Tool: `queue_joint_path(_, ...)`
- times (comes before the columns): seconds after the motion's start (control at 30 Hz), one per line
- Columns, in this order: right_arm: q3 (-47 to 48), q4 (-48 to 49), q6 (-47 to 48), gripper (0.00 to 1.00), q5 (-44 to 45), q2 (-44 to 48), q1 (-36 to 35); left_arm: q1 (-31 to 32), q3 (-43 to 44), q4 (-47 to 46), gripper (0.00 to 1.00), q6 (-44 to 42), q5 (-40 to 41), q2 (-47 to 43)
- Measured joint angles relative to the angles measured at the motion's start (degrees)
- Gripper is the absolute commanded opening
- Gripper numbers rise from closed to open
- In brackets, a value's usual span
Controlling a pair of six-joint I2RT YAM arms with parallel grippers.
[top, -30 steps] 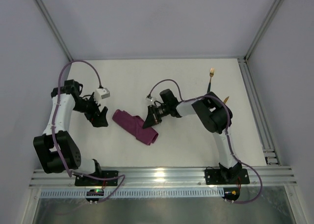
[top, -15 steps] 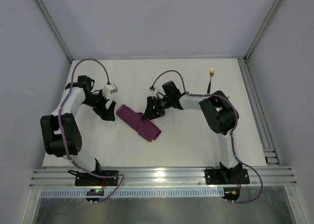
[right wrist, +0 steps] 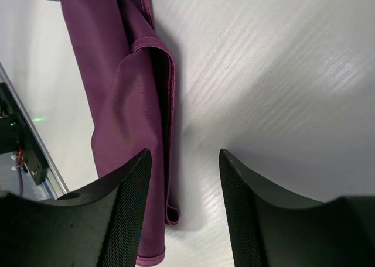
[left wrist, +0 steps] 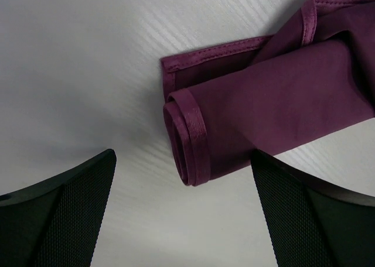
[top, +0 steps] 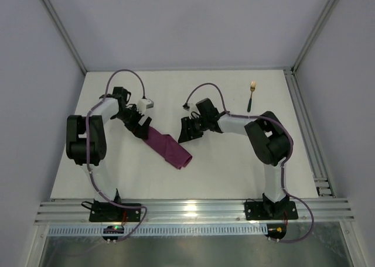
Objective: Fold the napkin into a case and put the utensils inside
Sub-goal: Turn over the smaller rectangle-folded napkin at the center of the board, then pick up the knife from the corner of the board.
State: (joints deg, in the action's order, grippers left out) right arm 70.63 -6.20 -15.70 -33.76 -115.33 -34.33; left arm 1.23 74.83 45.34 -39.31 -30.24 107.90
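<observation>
The napkin (top: 169, 149) lies mid-table, folded into a narrow magenta-purple case that runs diagonally. My left gripper (top: 141, 129) is at its upper-left end and is open. In the left wrist view the rolled end of the napkin (left wrist: 246, 115) sits just ahead of the empty gap of the left gripper (left wrist: 181, 220). My right gripper (top: 183, 134) hovers open just right of the cloth. In the right wrist view the napkin (right wrist: 114, 103) runs beside the left finger (right wrist: 117, 220) of the right gripper (right wrist: 184, 211), which holds nothing. Of the utensils, a gold fork (top: 252, 94) with a dark handle lies at the back right.
The white table (top: 234, 173) is walled by grey panels, with aluminium rails along the right side (top: 306, 132) and the front edge (top: 193, 208). Purple cables loop above both arms.
My right gripper has opened and let go of the napkin, drawing slightly back. The left arm has swung right and lowered until its open fingers reach the napkin's upper-left end.
</observation>
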Motion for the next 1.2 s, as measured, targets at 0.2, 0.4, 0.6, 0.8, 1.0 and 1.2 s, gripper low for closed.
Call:
queue_joint_path(0.2,-3.10,8.00,-5.03,0.37,-2.05,-0.79,-1.22,1.01,1.07,-1.27,0.99,1.62,-0.83,2.38)
queue_joint_path(0.4,0.63,12.11,-9.62,0.20,-4.66,-6.25,-2.05,2.69,2.84,-3.39,0.99,5.35,1.90,3.89)
queue_joint_path(0.6,1.55,12.26,-11.50,0.39,-4.81,-6.86,-2.23,7.37,3.17,-7.54,0.99,8.44,6.91,4.46)
queue_joint_path(0.8,1.97,6.95,-8.35,0.52,3.32,-2.84,-2.73,7.74,3.15,-10.08,0.99,10.93,8.85,4.59)
queue_joint_path(1.0,-6.99,1.75,-5.75,0.34,15.91,10.88,-3.93,7.74,3.15,-10.99,0.99,12.11,9.64,4.74)
queue_joint_path(1.2,-16.24,7.61,-7.06,0.12,17.70,18.34,-9.64,7.74,3.15,-11.32,0.99,12.22,9.75,4.76)
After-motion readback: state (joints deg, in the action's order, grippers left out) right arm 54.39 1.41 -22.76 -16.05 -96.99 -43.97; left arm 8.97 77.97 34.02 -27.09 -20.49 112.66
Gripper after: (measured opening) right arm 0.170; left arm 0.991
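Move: The napkin's left end lies almost beneath the left hand, about 1 cm back, 1 cm right and 3 cm down. Its near-right end is the right hand's mark, roughly 8 cm back, 1 cm right and 2 cm down from that hand. From the right hand, the napkin's loose fold lies 6 cm left, level in depth, some 2 cm lower. Take the wide-open left gripper about 5 cm forward and 3 cm right past the napkin's left end, sinking slightly, then hold there. Slide the right gripper some 4 cm left, low at the napkin's far edge, narrowing its fingers; part them again, swing back right while rising, then draw back over the near-right end, closing nearly shut above the cloth. ##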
